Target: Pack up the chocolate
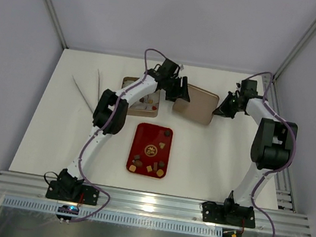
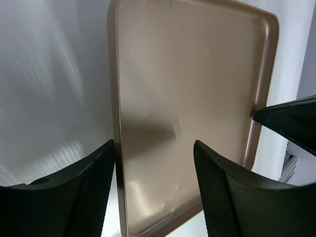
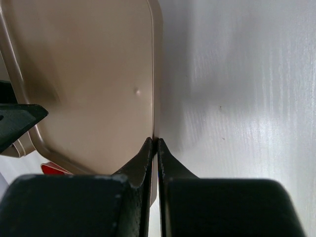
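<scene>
Several small brown and tan chocolate pieces [image 1: 151, 151] lie on a red tray [image 1: 144, 131] in the middle of the table. A golden-brown tin lid [image 1: 199, 104] hangs tilted beyond the tray. My right gripper [image 1: 221, 109] is shut on the lid's right rim; in the right wrist view the two fingers [image 3: 148, 153] pinch the lid's edge [image 3: 154, 98]. My left gripper [image 1: 181, 92] is at the lid's left side. In the left wrist view it stands open [image 2: 154, 148], one finger outside the lid's rim [image 2: 114, 123] and one over its face, touching neither.
The open golden tin base [image 1: 141, 102] sits left of the lid, partly under my left arm. Two thin white sticks [image 1: 90, 93] lie at the far left. A metal rail [image 1: 150, 204] runs along the near edge. Walls close in on three sides.
</scene>
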You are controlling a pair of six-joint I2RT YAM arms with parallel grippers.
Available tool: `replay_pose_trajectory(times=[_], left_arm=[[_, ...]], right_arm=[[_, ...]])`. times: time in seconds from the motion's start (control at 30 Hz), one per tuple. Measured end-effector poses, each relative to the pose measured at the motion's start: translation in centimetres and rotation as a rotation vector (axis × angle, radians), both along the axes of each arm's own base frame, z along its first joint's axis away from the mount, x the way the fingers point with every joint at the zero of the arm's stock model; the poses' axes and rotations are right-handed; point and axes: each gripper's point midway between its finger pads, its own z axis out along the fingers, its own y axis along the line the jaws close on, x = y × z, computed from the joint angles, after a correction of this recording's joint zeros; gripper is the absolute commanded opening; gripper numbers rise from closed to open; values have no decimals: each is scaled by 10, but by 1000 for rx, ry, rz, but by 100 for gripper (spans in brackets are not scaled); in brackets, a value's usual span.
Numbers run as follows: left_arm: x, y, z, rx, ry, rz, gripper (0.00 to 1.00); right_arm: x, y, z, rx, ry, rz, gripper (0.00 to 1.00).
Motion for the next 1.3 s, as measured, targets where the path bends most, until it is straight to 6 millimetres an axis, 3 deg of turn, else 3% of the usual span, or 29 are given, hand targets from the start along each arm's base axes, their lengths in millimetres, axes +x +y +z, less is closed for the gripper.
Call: replay_pose_trajectory(times=[0.4, 0.63, 0.83, 0.9, 1.07, 1.13, 1.17, 1.3], left_arm=[[0, -5, 12, -77, 31, 2, 42], [-4, -8, 29, -120, 42, -3, 29], [-9, -7, 51, -162, 42, -7, 13], [-10, -7, 60, -180, 33, -13, 2], [-11, -3, 64, -181, 27, -10, 0], [-12, -1, 63, -182, 31, -9, 0], [-12, 1, 63, -182, 35, -6, 0], [-15, 10, 60, -173, 55, 4, 0]], right_arm=[[-5, 7, 6, 48, -24, 2, 4], [-10, 11, 6, 74, -23, 9, 4], [-13, 16, 4, 81, -19, 20, 4], [-14, 19, 4, 82, -18, 26, 4], [-13, 23, 7, 87, -28, 34, 4], [-13, 25, 9, 87, -31, 38, 14], [-14, 27, 9, 88, -31, 41, 26], [-14, 38, 14, 89, -48, 65, 47]])
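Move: The brown lid's left rim already runs between the left hand's half-open fingers, its middle about 9 cm to that hand's right, 1 cm back and 1 cm below. The chocolate box stands some 19 cm to the left hand's left and 3 cm back, about 4 cm below; the red tray some 25 cm back, 11 cm left, 6 cm below. From the right hand, still pinching the right rim, the lid's middle lies about 9 cm left and 2 cm ahead. The lid's left rim gets pinched as the left hand closes its fingers while rising about 6 cm, rolling some 10 degrees so its left side sinks. The right hand, still pinching the right rim at first, eases about 4 cm left towards the box and slightly back, then begins to open at the very end and lets go of the lid. ##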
